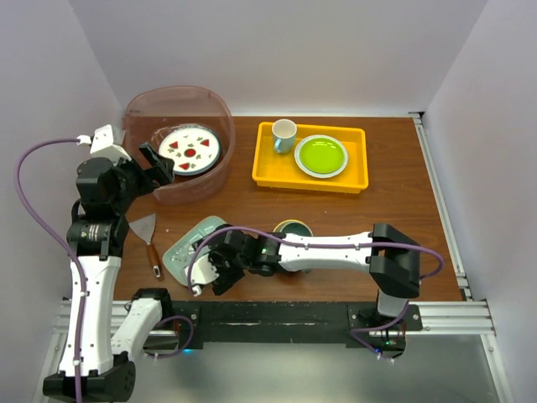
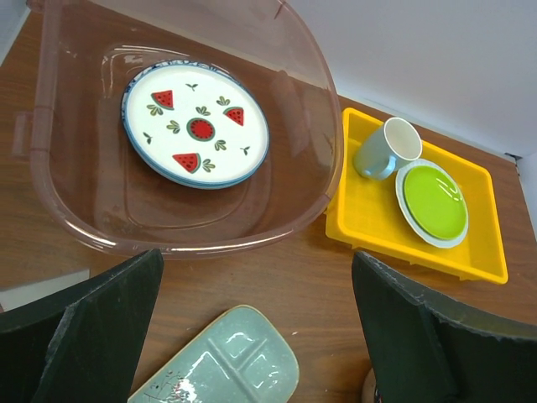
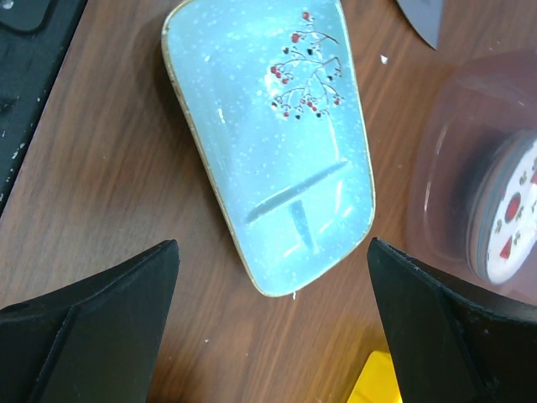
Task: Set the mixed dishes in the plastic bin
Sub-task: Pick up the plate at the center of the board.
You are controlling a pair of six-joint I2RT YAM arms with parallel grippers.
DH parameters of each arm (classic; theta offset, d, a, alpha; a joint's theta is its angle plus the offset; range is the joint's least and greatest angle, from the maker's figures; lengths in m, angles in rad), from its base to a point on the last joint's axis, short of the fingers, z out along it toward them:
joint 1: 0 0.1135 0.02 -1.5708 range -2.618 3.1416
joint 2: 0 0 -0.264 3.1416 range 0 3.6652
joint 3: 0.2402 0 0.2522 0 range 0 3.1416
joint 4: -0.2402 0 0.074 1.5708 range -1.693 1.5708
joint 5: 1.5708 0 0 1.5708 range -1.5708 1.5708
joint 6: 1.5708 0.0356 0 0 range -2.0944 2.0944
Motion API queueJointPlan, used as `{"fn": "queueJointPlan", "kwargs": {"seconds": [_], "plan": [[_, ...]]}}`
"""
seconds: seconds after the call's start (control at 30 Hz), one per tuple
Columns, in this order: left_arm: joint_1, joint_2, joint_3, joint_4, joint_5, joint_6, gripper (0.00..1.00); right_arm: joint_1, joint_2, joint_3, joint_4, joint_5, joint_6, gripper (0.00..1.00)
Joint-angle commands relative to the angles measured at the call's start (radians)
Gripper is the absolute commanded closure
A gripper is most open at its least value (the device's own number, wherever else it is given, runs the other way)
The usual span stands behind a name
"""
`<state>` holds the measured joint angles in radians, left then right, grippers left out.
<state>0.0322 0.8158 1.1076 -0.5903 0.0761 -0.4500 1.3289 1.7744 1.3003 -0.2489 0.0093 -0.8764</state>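
Observation:
The plastic bin [image 1: 216, 105] stands at the back left, and a white plate with red watermelon marks [image 1: 189, 149] lies flat in it. My left gripper [image 1: 159, 164] hangs open and holds nothing by the bin's near-left wall. Its wrist view looks down on the bin [image 2: 75, 210], the plate [image 2: 195, 126] and the bare wood under the gripper [image 2: 258, 256]. The pale green divided tray [image 1: 186, 249] lies flat near the front edge. My right gripper [image 1: 220, 269] is open over its near end, its jaws wide and empty [image 3: 273, 243] just past the tray [image 3: 268, 143]. A teal bowl [image 1: 293, 228] sits partly hidden behind the right arm.
At the back centre a yellow tray [image 1: 264, 164] holds a small light blue cup [image 1: 284, 134] and a lime-green plate [image 1: 320, 156]. A metal scraper with a wooden handle [image 1: 144, 227] lies left of the divided tray. The right arm stretches across the front of the table.

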Motion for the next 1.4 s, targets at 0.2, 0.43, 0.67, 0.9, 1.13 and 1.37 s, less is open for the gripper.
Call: {"fn": "queueJointPlan", "kwargs": {"seconds": [0.2,0.43,0.67,0.9,1.13,1.37], "plan": [[0.003,-0.055,0.0,-0.016,-0.052,0.066,0.0,0.007,0.052,-0.015,0.066,-0.06,-0.13,0.02],[0.003,-0.059,0.011,-0.023,-0.065,0.076,0.0,0.007,0.108,-0.007,0.097,-0.058,-0.17,0.04],[0.003,-0.073,0.011,-0.034,-0.064,0.07,0.0,0.007,0.189,-0.004,0.172,-0.026,-0.167,0.16],[0.005,-0.086,0.014,-0.045,-0.065,0.066,0.0,0.009,0.26,0.014,0.214,-0.011,-0.185,0.36],[0.003,-0.083,0.012,-0.04,-0.059,0.066,0.0,0.007,0.303,-0.006,0.244,-0.011,-0.219,0.61],[0.003,-0.087,0.003,-0.039,-0.049,0.074,0.0,0.007,0.306,-0.004,0.232,-0.02,-0.22,0.98]]}}
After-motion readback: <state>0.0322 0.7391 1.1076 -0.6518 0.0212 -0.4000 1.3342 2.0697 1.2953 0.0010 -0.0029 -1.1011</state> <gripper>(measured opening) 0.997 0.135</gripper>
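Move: The plate, the green divided one, has its middle about 7 cm left and 6 cm ahead of my open right hand, some 11 cm lower. The green mug on its bowls stands roughly 19 cm to my right hand's right and 6 cm ahead; the spatula lies about 22 cm to its left and 8 cm ahead. From my left hand the plate is some 7 cm back, 4 cm right and 31 cm below. I sink my right hand about 10 cm onto the plate's near rim, easing some 4 cm left and turning the wrist roughly 10 degrees counter-clockwise. Halfway down my fingers start to close, and they go from wide open to nearly shut, one inside the plate and one outside, pinching the rim just left of the divider. My left hand, open and empty, drifts back a couple of centimetres. ##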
